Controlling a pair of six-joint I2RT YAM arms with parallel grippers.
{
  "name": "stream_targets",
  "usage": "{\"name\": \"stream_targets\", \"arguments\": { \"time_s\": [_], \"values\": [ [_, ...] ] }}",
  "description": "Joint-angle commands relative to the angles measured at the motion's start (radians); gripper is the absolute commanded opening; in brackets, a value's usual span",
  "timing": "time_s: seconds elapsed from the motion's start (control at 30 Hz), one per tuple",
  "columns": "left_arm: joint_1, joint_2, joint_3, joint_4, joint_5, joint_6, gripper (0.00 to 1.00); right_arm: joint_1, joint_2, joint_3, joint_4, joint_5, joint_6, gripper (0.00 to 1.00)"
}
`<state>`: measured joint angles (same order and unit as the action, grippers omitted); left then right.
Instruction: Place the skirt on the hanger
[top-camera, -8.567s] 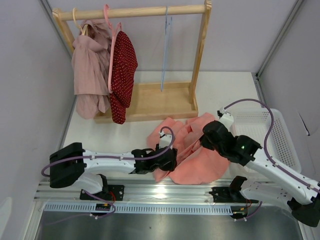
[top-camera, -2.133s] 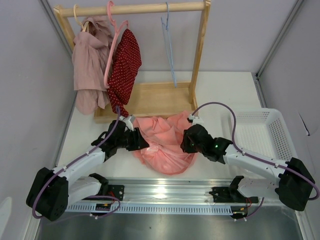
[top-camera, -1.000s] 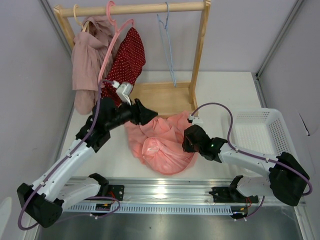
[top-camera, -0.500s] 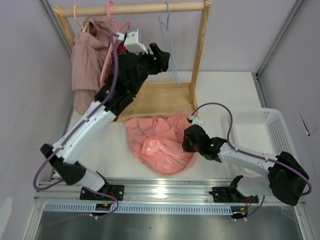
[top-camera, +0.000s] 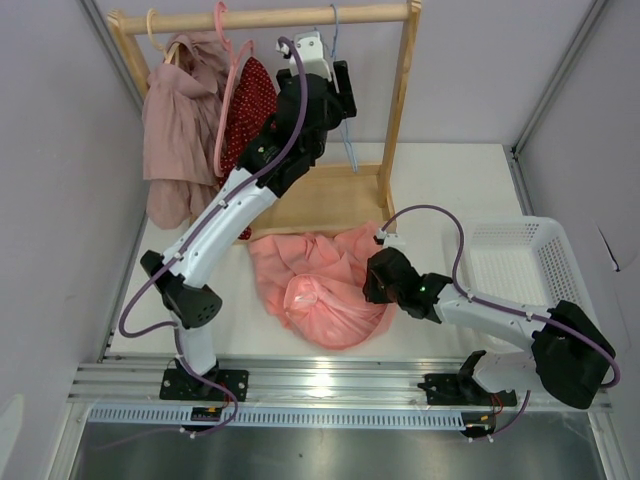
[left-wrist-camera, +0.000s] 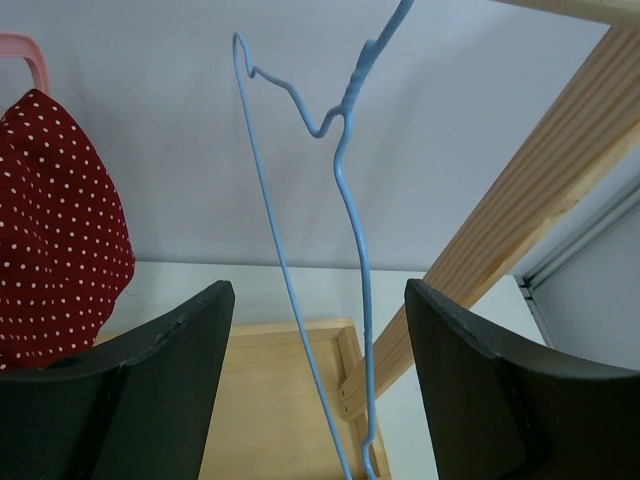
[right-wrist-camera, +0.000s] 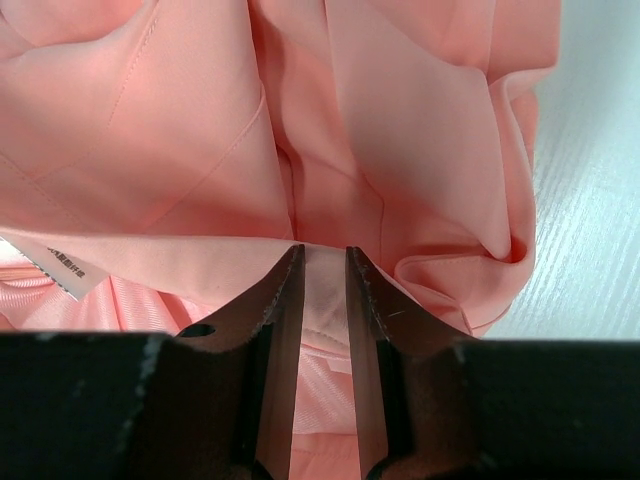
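Observation:
The salmon-pink skirt lies bunched on the white table in front of the rack. It fills the right wrist view. My right gripper is at the heap's right edge, slightly open at a fold of the skirt. The light-blue wire hanger hangs from the wooden rail, partly hidden by my left arm. My left gripper is raised beside it. In the left wrist view its wires run down between the wide-open fingers of that gripper, touching neither.
The wooden rack stands on a wooden base tray. A dark red dotted garment on a pink hanger and a mauve garment hang at the rail's left. A white basket sits at the right.
My left arm has swung up from beside the skirt to the rail, stopping at the blue hanger with its jaws spread wider. The right gripper has come down and the skirt has shifted with it.

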<state>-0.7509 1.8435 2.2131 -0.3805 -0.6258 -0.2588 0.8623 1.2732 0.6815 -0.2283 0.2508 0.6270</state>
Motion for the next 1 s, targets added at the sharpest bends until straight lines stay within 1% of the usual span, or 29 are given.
{"name": "stream_targets", "arguments": {
  "time_s": [0.0,0.23,0.33,0.47,0.63,0.67,0.7,0.73,0.8,0.87,0.97],
  "values": [
    [-0.010,0.034,0.098,-0.037,-0.055,0.059,0.75,-0.011,-0.015,0.013,0.043,-0.008,-0.018,0.28],
    [-0.011,0.091,0.143,-0.046,-0.066,0.081,0.72,-0.017,-0.023,0.013,0.047,-0.019,-0.019,0.28],
    [-0.011,0.121,0.180,-0.058,-0.066,0.089,0.68,-0.019,-0.028,0.013,0.046,-0.019,-0.019,0.28],
    [-0.011,0.129,0.197,-0.067,-0.074,0.098,0.60,-0.017,-0.035,0.007,0.047,-0.021,-0.018,0.28],
    [-0.008,0.126,0.198,-0.067,-0.081,0.122,0.53,-0.019,-0.038,0.007,0.050,-0.024,-0.016,0.28],
    [-0.005,0.126,0.197,-0.070,-0.077,0.118,0.47,-0.019,-0.041,0.006,0.047,-0.022,-0.016,0.28],
    [0.004,0.119,0.198,-0.074,-0.062,0.112,0.45,-0.017,-0.047,0.004,0.044,-0.021,-0.016,0.28],
    [0.010,0.115,0.197,-0.084,-0.052,0.107,0.41,-0.020,-0.051,0.003,0.046,-0.021,-0.016,0.28],
    [0.021,0.112,0.197,-0.089,-0.038,0.099,0.39,-0.020,-0.057,0.001,0.043,-0.021,-0.016,0.28],
    [0.027,0.109,0.197,-0.093,-0.020,0.099,0.34,-0.022,-0.060,0.001,0.041,-0.021,-0.018,0.28],
    [0.035,0.106,0.197,-0.097,-0.006,0.096,0.32,-0.023,-0.063,-0.002,0.046,-0.021,-0.018,0.28]
  ]
}}
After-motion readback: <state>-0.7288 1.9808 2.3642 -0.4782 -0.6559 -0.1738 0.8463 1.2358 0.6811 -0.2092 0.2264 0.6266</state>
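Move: The blue hanger hangs tilted and nearly edge-on in front of the left gripper, its middle some 4 cm ahead, about 2 cm to the right and roughly level. From the same gripper, the red dotted dress is about 14 cm left, 6 cm ahead and 4 cm lower, and the rack post about 12 cm right and 6 cm ahead. From the right hand the hanger is roughly 24 cm ahead, 6 cm left and 38 cm up. Close the left gripper around the near wire of the blue hanger, from three quarters open to about a third, leaving a gap still. Meanwhile ease it about 3 cm forward and as much down, fingers pointing forward, swaying a centimetre right and back, and roll the wrist slightly so that its left side rises. ##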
